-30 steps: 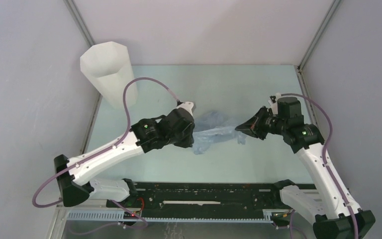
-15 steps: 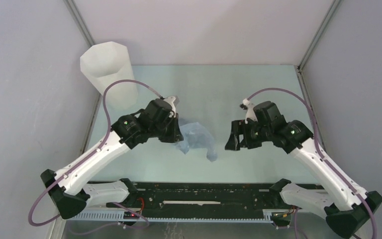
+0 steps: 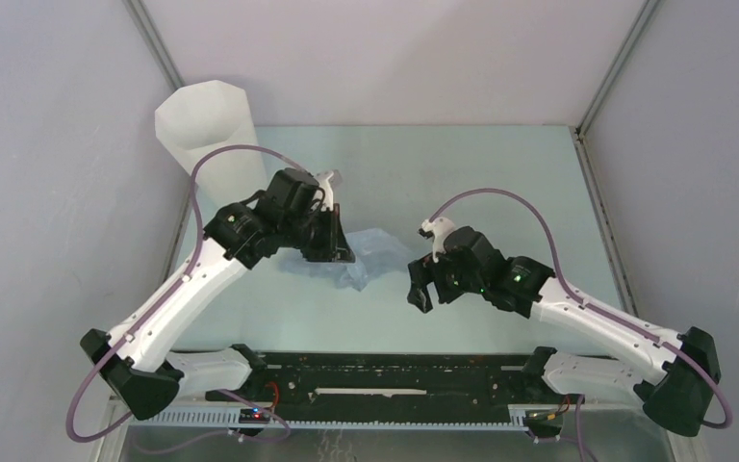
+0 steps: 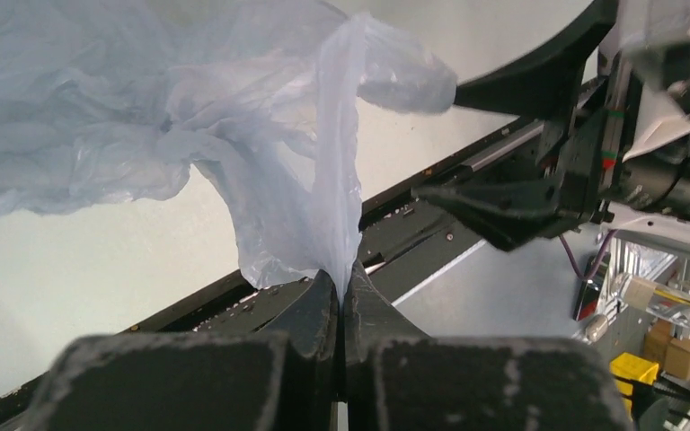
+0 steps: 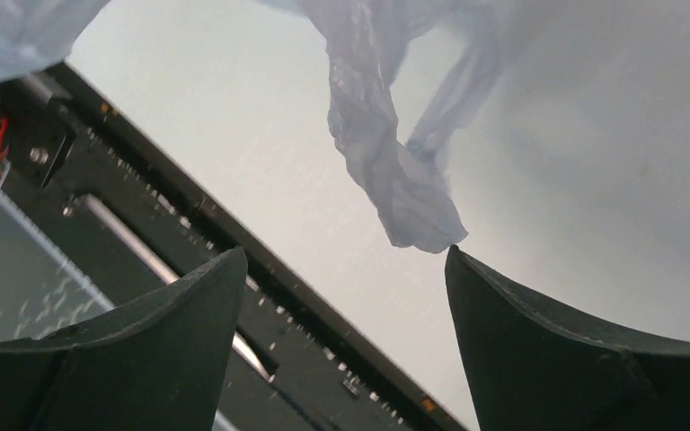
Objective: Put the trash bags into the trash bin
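Note:
The trash bag (image 3: 373,248), thin pale blue crumpled film, hangs over the table's middle from my left gripper (image 3: 344,258). In the left wrist view the left gripper (image 4: 345,274) is shut on a twisted strip of the bag (image 4: 260,153). The trash bin (image 3: 214,135), tall, white and faceted, stands at the back left, behind the left arm. My right gripper (image 3: 420,286) is open just right of the bag. In the right wrist view the right gripper (image 5: 346,256) holds nothing, and a dangling tail of the bag (image 5: 395,171) ends at its right fingertip.
A black rail (image 3: 394,371) runs along the table's near edge between the arm bases and also shows under the right gripper as the rail (image 5: 144,233). Grey walls close in both sides and the back. The right arm's open fingers (image 4: 503,202) sit close in front of the left wrist camera.
My right gripper opened, let go of the bag and swung left and nearer. My left gripper carried the bag left and back, closer to the bin.

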### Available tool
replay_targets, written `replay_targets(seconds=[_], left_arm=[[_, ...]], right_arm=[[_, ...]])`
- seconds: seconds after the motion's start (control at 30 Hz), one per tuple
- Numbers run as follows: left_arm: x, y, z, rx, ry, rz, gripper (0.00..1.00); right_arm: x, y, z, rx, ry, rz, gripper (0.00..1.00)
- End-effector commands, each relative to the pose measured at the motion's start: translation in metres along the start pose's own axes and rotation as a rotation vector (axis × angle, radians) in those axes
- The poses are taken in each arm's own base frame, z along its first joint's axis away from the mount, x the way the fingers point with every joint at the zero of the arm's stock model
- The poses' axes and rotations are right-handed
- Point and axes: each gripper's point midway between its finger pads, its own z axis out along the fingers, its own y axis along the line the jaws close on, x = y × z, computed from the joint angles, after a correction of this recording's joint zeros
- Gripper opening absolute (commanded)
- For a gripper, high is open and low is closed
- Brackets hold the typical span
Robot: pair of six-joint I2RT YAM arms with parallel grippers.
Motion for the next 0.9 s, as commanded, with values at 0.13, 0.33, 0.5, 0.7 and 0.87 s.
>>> replay_targets(seconds=[0.13,0.33,0.5,0.7,0.87], left_arm=[[-0.004,-0.011,-0.016,0.088,0.023,0.036,0.00],[-0.006,-0.010,-0.016,0.094,0.033,0.039,0.00],[-0.008,-0.006,-0.014,0.089,0.036,0.031,0.00],[-0.011,-0.012,-0.011,0.122,0.050,0.033,0.00],[-0.011,-0.016,-0.015,0.149,0.058,0.037,0.00]], right_arm=[[-0.048,-0.019,0.011,0.032,-0.243,-0.067,0.88],[-0.046,-0.037,0.013,0.089,-0.256,-0.043,0.87],[-0.039,-0.054,-0.004,0.077,-0.254,0.022,0.88],[-0.034,-0.055,0.004,0.038,-0.275,0.026,0.88],[-0.041,-0.053,0.035,-0.009,-0.284,0.001,0.85]])
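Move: From the open right hand, the loose corner of the trash bag hangs about 6 cm ahead, 2 cm to the left and roughly 2 cm lower. The bag's main body is about 15 cm to that hand's left and 6 cm farther out, at much the same height, and the left fingertips pinching the bag are some 15 cm left, 2 cm ahead and 10 cm higher. From the left hand the loose corner lies about 13 cm right, 4 cm ahead and 12 cm down. Reaching forward about 6 cm with its fingers staying wide open, the right hand goes towards the bag's loose hanging corner, drifts some 3 cm right on the way and dips slightly at the end, while its wrist tips up about 10 degrees and turns a little clockwise. The left hand stays almost in place, keeping its pinch and holding the bag up. ##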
